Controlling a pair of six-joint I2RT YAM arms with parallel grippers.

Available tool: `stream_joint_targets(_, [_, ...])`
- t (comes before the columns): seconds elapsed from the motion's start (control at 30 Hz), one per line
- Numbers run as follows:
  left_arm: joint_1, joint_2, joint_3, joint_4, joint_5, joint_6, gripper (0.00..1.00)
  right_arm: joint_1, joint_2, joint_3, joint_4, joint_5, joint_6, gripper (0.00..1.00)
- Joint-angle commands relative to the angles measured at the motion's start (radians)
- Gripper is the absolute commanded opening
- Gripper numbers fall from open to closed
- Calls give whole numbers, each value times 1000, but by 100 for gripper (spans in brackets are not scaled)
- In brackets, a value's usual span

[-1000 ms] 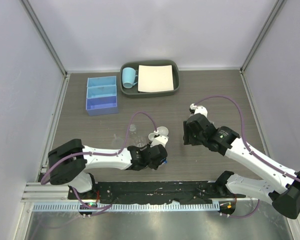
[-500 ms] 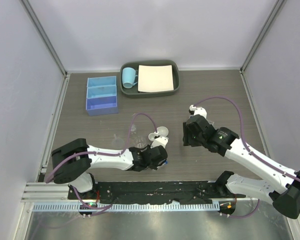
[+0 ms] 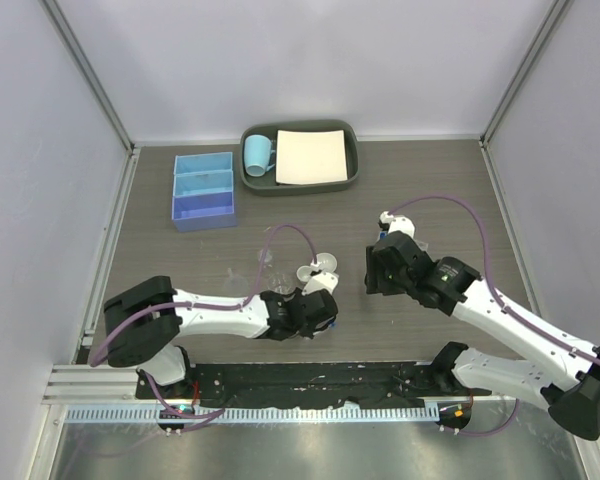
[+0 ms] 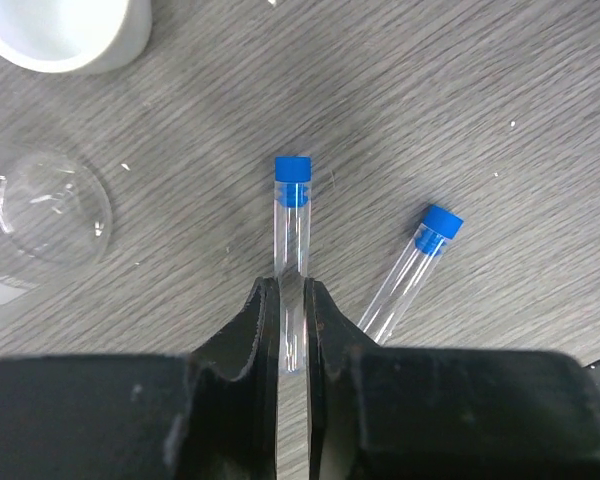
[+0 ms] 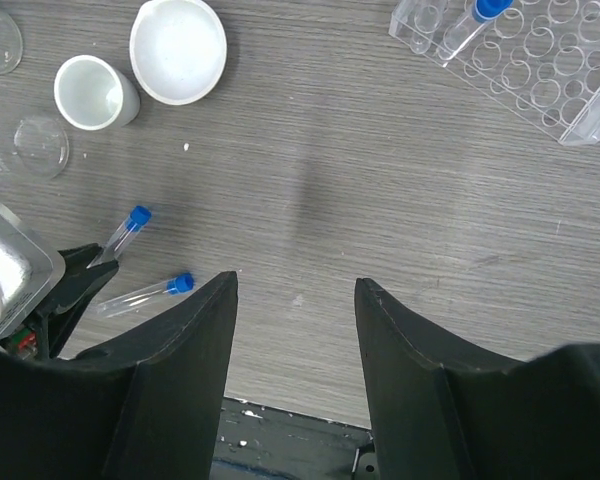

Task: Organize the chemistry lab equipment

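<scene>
My left gripper (image 4: 292, 285) is shut on the lower end of a thin clear blue-capped tube (image 4: 292, 215), low over the table; the same tube (image 5: 125, 232) shows in the right wrist view. A second tube (image 4: 412, 265) lies just to its right. Two white round dishes (image 5: 178, 50) (image 5: 95, 92) and a small clear bottle (image 4: 40, 205) sit beyond them. The clear tube rack (image 5: 525, 65) holds a third tube (image 5: 470, 25). My right gripper (image 5: 295, 280) hangs open over bare table. The blue three-compartment box (image 3: 203, 190) stands at the back left.
A dark grey tray (image 3: 348, 175) at the back holds a white sheet and a light-blue mug (image 3: 258, 153). The black base rail (image 3: 310, 382) runs along the near edge. Grey walls close in the left, right and back sides.
My left gripper's jaws have closed on the blue-capped tube, and the left wrist has shifted slightly. The right arm has barely moved.
</scene>
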Motion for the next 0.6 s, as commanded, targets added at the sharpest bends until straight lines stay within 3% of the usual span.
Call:
stream_joint_targets(0.0, [-5,-79,92,-121,-45,62,0,8,-60,27,3,-32,13,56])
stream_joint_targets(0.2, [-3,-179,164,-172,49,129,0,8,-139,40,-27,-175,7,56])
stream_joint_targets(0.3, [-2,-236,140,-124,200,148,0,8,-201,34,-43,-262,25,56])
stream_joint_targets(0.4, [24,-298,74,-15,447,151,0,8,-269,6,-31,-407,51,56])
stream_joint_targets(0.57, [79,-384,-50,233,755,110,0,8,-350,-60,22,-641,108,56])
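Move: The left fingers are already shut on one blue-capped test tube lying on the table; the open right gripper, to which it is being brought, is about 13 cm to the right, 5 cm ahead and 12 cm higher. The second test tube lies roughly 2 cm behind the left hand and 3 cm to its right, the small white cup some 10 cm ahead and 3 cm left. From the right hand, the held tube is about 13 cm left, 5 cm back and 12 cm down; the rack is some 10 cm ahead, 5 cm right, 12 cm down. Keeping its pinch on the test tube, the left hand lifts it off the table, nearly straight up by some 12 cm, then also draws back and to the right, rolling its left side down and turning clockwise. The right hand, still open, comes back about 7 cm while rising and easing left towards that tube, its left side tipping up some 20 degrees as it turns counter-clockwise. ##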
